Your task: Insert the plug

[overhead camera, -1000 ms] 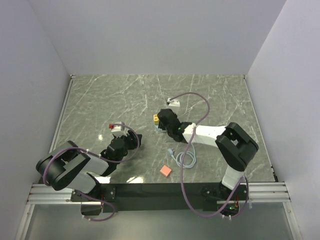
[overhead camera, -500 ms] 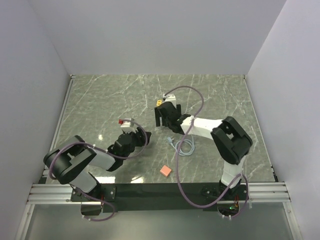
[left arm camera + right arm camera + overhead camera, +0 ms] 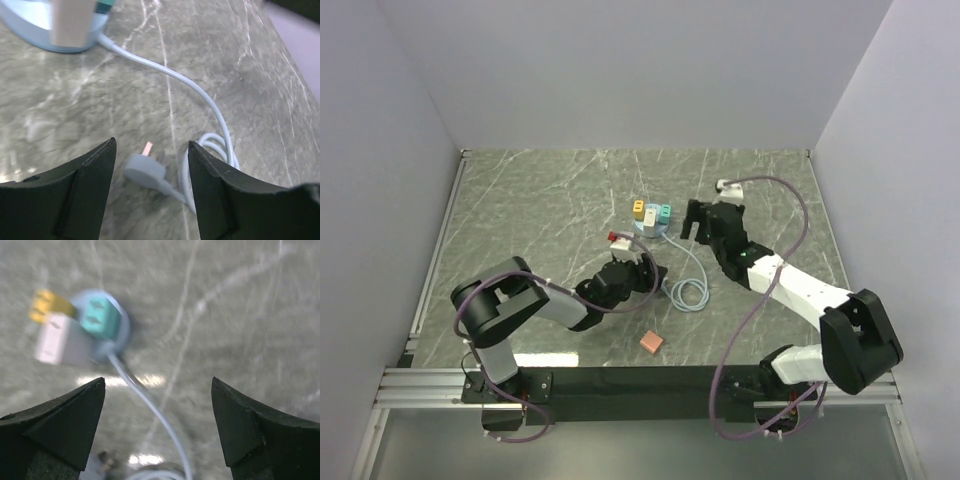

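The plug [image 3: 145, 171] is pale blue-grey with a copper pin and lies flat on the marble table. Its white cable [image 3: 200, 95] curls in a coil [image 3: 692, 292] and runs to a round pale-blue socket hub [image 3: 651, 215] that carries yellow, white and teal blocks. My left gripper [image 3: 151, 150] is open, low over the table, with one finger on each side of the plug and not touching it. It shows in the top view [image 3: 658, 278] too. My right gripper [image 3: 696, 222] is open and empty, just right of the hub [image 3: 100, 317].
A small pink-orange cube [image 3: 651, 342] lies near the front edge, below the coil. White walls close the table in at the back and on both sides. The arms' purple cables loop above the table.
My left gripper has swung right, from the left side of the table to the plug. My right gripper has left the hub and moved right. The hub now sits farther back, uncovered.
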{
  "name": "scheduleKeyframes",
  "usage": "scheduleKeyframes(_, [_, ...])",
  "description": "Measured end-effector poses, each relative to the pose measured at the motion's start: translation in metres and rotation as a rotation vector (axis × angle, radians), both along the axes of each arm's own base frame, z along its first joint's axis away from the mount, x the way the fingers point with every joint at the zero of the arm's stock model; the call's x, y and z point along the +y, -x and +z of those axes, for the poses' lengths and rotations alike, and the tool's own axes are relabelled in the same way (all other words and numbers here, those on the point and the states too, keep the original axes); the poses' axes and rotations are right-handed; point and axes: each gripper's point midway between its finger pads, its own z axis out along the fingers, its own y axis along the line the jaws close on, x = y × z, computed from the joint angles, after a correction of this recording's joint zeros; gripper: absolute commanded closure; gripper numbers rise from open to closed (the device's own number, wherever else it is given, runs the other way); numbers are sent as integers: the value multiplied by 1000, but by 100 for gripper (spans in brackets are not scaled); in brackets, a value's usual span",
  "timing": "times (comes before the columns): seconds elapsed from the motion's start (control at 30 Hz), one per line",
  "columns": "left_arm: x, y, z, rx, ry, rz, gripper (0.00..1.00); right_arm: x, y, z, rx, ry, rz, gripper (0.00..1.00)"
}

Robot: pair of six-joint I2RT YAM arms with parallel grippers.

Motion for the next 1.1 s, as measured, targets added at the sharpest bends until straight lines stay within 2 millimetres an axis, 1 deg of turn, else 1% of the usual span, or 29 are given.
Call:
scheduleKeyframes(0.03, [-6, 0, -1, 4, -5, -8, 34, -10, 3, -17, 35, 8, -16, 10])
scheduleKeyframes(0.07, [-8, -1, -1, 5, -6, -11, 34, -14, 9, -33, 74, 12, -14, 12])
scheduleKeyframes(0.13, [-13, -3, -3, 10, -9, -11, 34, -12, 23, -63, 147, 11, 13, 17])
scheduleKeyframes(0.23, [-16, -7, -3, 13, -11, -9, 34, -6, 35, -90, 214, -9, 51, 22])
scheduleKeyframes(0.27, [-17, -7, -3, 15, -14, -9, 34, -4, 37, -95, 227, -17, 59, 26])
scheduleKeyframes(0.33, [-18, -8, -2, 15, -15, -7, 34, -2, 39, -99, 238, -29, 70, 32])
scheduleKeyframes(0.4, [-16, -9, -4, 21, -25, -1, 34, 2, 37, -100, 233, -42, 75, 35])
scheduleKeyframes(0.43, [-16, -9, -6, 24, -31, 3, 34, 3, 35, -101, 231, -46, 77, 42])
scheduleKeyframes(0.47, [-14, -9, -8, 28, -39, 7, 34, 5, 35, -104, 235, -48, 81, 45])
scheduleKeyframes(0.6, [-8, -10, -14, 44, -69, 26, 33, 8, 38, -124, 285, -46, 92, 58])
scheduleKeyframes(0.63, [-5, -12, -15, 48, -76, 35, 33, 9, 39, -128, 296, -46, 96, 65])
scheduleKeyframes(0.7, [1, -15, -13, 50, -76, 48, 33, 10, 40, -132, 303, -49, 102, 74])
scheduleKeyframes(0.73, [5, -18, -10, 48, -71, 60, 33, 11, 41, -133, 304, -53, 110, 82])
scheduleKeyframes(0.8, [15, -28, -5, 43, -59, 89, 33, 17, 45, -133, 308, -61, 133, 85])
scheduleKeyframes(0.83, [19, -32, -4, 41, -54, 101, 33, 22, 47, -133, 309, -62, 147, 89])
scheduleKeyframes(0.93, [31, -44, -5, 47, -58, 135, 33, 35, 54, -132, 311, -59, 185, 96])
scheduleKeyframes(1.0, [32, -49, -4, 51, -60, 142, 32, 47, 58, -129, 312, -54, 216, 96])
scheduleKeyframes(1.1, [26, -53, 2, 44, -52, 131, 32, 70, 59, -122, 305, -49, 267, 96])
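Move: Beyond the right hand's open fingers and well below them, the cable stretch it will pinch lies about 4 cm back, 1 cm left and 13 cm down. From the same hand the round socket is some 5 cm ahead and 11 cm left, with the teal block 6 cm ahead and 8 cm left, and the cable coil 13 cm back, 2 cm left. From the left hand, the plug head is level ahead, about 2 cm right and 6 cm below; the socket is 13 cm ahead, 2 cm left. Dropping about 13 cm while easing back some 4 cm, the right hand tips its fingers nearly 20 degrees further down, closes them on the cable between socket and coil, then draws it about 6 cm left, turning counter-clockwise. The open left hand first drifts slightly right, then goes about 5 cm forward towards the socket and somewhat left, holding nothing. ##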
